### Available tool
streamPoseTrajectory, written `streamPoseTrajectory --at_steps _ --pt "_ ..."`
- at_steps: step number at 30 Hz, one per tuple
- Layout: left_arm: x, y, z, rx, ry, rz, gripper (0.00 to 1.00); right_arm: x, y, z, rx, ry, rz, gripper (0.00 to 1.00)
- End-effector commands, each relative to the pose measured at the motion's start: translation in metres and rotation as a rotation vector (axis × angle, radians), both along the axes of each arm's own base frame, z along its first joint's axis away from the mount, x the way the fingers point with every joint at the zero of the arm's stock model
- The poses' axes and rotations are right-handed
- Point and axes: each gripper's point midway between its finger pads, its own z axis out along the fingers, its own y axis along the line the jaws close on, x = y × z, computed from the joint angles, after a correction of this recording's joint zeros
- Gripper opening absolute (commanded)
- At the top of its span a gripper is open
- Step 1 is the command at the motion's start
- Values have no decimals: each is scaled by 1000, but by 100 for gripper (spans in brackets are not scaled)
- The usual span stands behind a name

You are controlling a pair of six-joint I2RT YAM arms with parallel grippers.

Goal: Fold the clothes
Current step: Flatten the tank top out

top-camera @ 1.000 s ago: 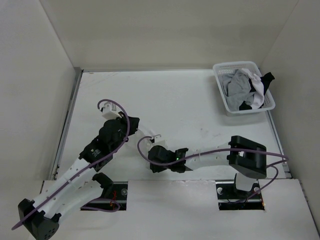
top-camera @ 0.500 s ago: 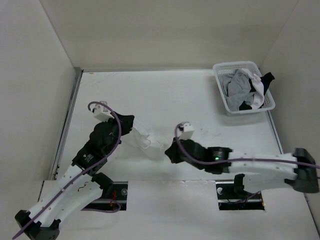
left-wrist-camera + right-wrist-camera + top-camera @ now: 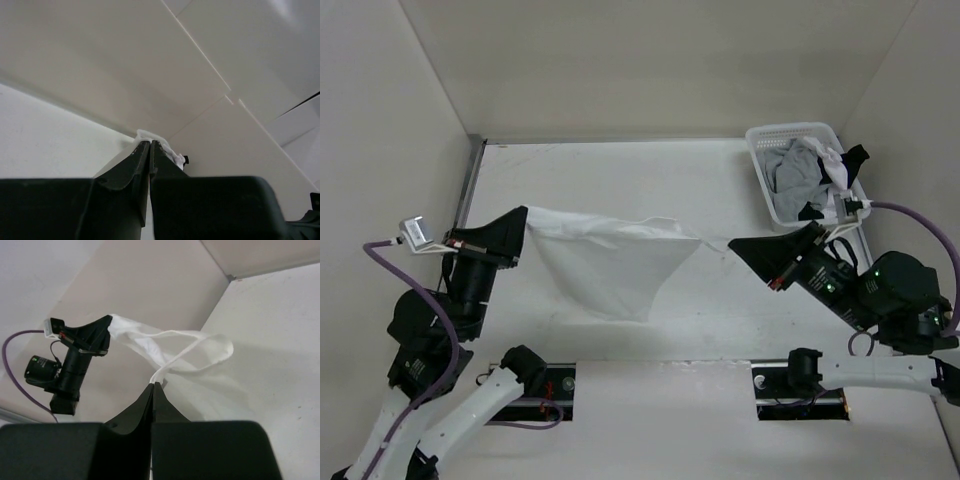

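The clothes, one thin white garment [image 3: 605, 258], hang spread in the air above the table between my two grippers. My left gripper [image 3: 524, 213] is shut on its left top corner; in the left wrist view a bit of white fabric [image 3: 159, 140] shows beyond the closed left gripper [image 3: 150, 143]. My right gripper [image 3: 732, 243] is shut on the narrow strap at the garment's right end. The right wrist view shows the right gripper [image 3: 153, 385] pinching the twisted strap loop [image 3: 226, 348], with the garment [image 3: 150, 345] stretching away to the left gripper [image 3: 107, 323].
A white lattice basket [image 3: 760, 140] stands at the back right corner with grey and black garments [image 3: 798, 175] in it. White walls close in the table [image 3: 620, 170] on the left, the back and the right.
Both arms have risen and swung apart. The right gripper shut on the strap. The garment went from a bunch near the table's front to a sheet stretched in the air.
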Motion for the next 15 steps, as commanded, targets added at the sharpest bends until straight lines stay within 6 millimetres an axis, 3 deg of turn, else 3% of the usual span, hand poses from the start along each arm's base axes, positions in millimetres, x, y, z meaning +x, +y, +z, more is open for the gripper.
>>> streamPoseTrajectory --at_steps 1,4,8,9,11,13,15 --pt "5 2 -12 49 44 25 0 4 7 -1 -101 -69 -11 0" --pt "34 -15 -56 115 156 44 1 25 29 -18 -218 -99 -82 0" --pt "74 -45 -154 154 392 37 1 79 69 -80 -342 -21 -77 0" --pt "80 -46 -169 155 422 48 1 93 73 -93 -350 2 -73 0" --pt "105 -37 -197 169 473 125 1 137 81 -131 -376 65 -86 0" --pt "132 -25 -207 166 491 194 1 183 74 -150 -390 99 -160 0" --pt "170 -23 -213 112 501 229 1 242 66 -165 -408 140 -225 0"
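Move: Both hands hold the tank top stretched between them, high over the table. The bare table patch it is taken to lies about 45 cm below both: 10 cm ahead and 15 cm right of the left hand, 16 cm ahead and 16 cm left of the right. The laundry basket is some 35 cm ahead, 21 cm right and 40 cm below the right hand. Still gripping the tank top, both hands swing down towards the table and forward, left dropping about 25 cm. ##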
